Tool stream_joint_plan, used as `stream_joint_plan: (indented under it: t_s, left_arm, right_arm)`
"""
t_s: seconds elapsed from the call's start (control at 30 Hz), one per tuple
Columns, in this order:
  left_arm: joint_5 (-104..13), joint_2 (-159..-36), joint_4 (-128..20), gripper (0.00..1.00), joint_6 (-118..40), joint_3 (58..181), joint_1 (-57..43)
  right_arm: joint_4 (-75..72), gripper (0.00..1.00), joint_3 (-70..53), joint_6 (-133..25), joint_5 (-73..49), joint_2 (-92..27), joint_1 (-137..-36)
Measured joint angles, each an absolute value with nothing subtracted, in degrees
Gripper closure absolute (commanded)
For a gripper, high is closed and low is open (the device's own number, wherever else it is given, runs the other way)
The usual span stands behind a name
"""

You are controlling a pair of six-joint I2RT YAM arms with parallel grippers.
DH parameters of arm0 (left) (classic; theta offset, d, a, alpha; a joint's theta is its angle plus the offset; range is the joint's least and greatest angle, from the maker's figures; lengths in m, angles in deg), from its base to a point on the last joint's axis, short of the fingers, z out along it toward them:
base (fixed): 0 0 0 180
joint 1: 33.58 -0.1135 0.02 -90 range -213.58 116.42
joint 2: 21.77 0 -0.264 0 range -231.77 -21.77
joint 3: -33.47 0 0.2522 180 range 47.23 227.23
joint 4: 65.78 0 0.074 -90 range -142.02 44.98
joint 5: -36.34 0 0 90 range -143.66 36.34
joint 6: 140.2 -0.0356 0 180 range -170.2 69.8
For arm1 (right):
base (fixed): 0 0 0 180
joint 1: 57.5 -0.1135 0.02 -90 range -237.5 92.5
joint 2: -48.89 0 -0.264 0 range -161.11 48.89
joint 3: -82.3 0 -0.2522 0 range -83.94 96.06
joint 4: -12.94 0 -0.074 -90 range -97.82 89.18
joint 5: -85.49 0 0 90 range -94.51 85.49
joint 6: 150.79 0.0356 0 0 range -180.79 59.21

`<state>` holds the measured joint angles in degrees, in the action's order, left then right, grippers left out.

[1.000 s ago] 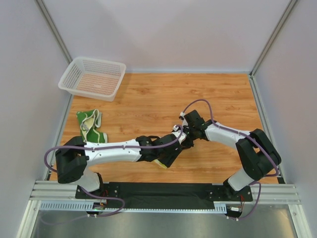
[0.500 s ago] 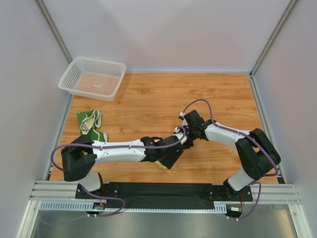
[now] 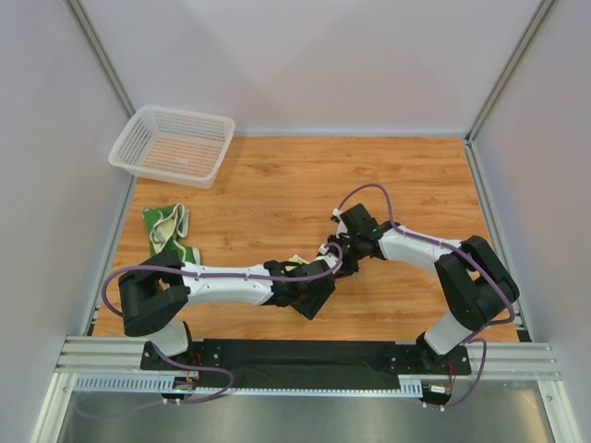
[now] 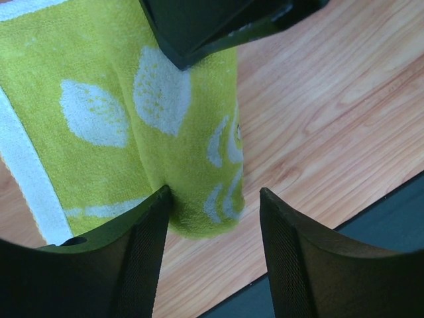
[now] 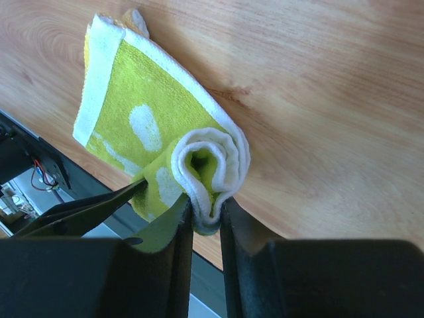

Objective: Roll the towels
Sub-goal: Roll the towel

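A bright yellow-green towel with pale leaf prints lies half rolled near the table's near edge; in the top view both grippers cover most of it. My right gripper is shut on one end of the roll, pinching the white-edged layers. My left gripper stands open at the roll's other end, one finger against the cloth, the other finger apart from it over bare wood. A second towel, cream and green, lies bunched at the table's left side.
A white mesh basket stands at the far left corner. The black base rail runs just beyond the near table edge, close to the left gripper. The two grippers are nearly touching, with the right gripper just behind.
My left arm has stretched lower and its gripper has slid a little toward the near edge, jaws slightly wider. The right gripper has edged left, still holding the roll.
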<state>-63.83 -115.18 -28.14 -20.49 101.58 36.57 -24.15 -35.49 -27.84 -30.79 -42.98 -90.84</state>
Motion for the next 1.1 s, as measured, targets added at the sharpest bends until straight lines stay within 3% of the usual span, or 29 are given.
stream_joint_plan:
  t_s: [0.2, 0.3, 0.43, 0.63, 0.73, 1.1]
  left_arm:
    - [-64.97, -116.19, -28.29, 0.44, -20.25, 101.38, 36.57]
    - [-65.69, -116.84, -28.67, 0.53, -20.31, 101.38, 36.57]
    - [-66.74, -117.74, -28.73, 0.77, -20.25, 101.91, 36.57]
    - [-66.5, -117.67, -29.02, 0.95, -20.53, 102.08, 36.79]
    - [-65.17, -117.32, -29.23, 1.0, -20.56, 101.97, 36.66]
    - [-53.91, -112.16, -36.71, 1.0, -17.78, 95.04, 33.08]
  right_arm:
    - [-24.19, 0.8, -34.9, -27.84, -31.01, -43.86, -90.84]
    - [-24.22, 0.78, -34.75, -27.86, -31.01, -43.92, -90.84]
    - [-24.19, 0.76, -34.68, -27.9, -30.94, -43.94, -90.84]
    - [-24.39, 0.71, -34.68, -28.3, -30.68, -44.01, -90.78]
    - [-25.22, 0.66, -34.36, -28.73, -30.53, -44.03, -90.6]
    - [-32.43, 0.54, -28.26, -32.3, -28.91, -45.67, -86.17]
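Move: The near end of the rolled part of the towel lies practically between the left gripper's open fingers, about 1 cm ahead and 1 cm below. From that gripper, the loose flat flap spreads some 4 cm ahead and 5 cm left, 3 cm lower. The right gripper holds the roll's far end in its fingers; from it the near end is roughly 6 cm back and 4 cm left, 1 cm down. Ease the left gripper about 1 cm down and forward over the near end of the roll and shut its fingers to pinch the towel there, then draw it back some 2 cm, its tips tilting back and right about 10 degrees. Meanwhile open the right fingers to let go of the far end, then back that gripper off forward and right, about 3.5 cm, rising slightly. ##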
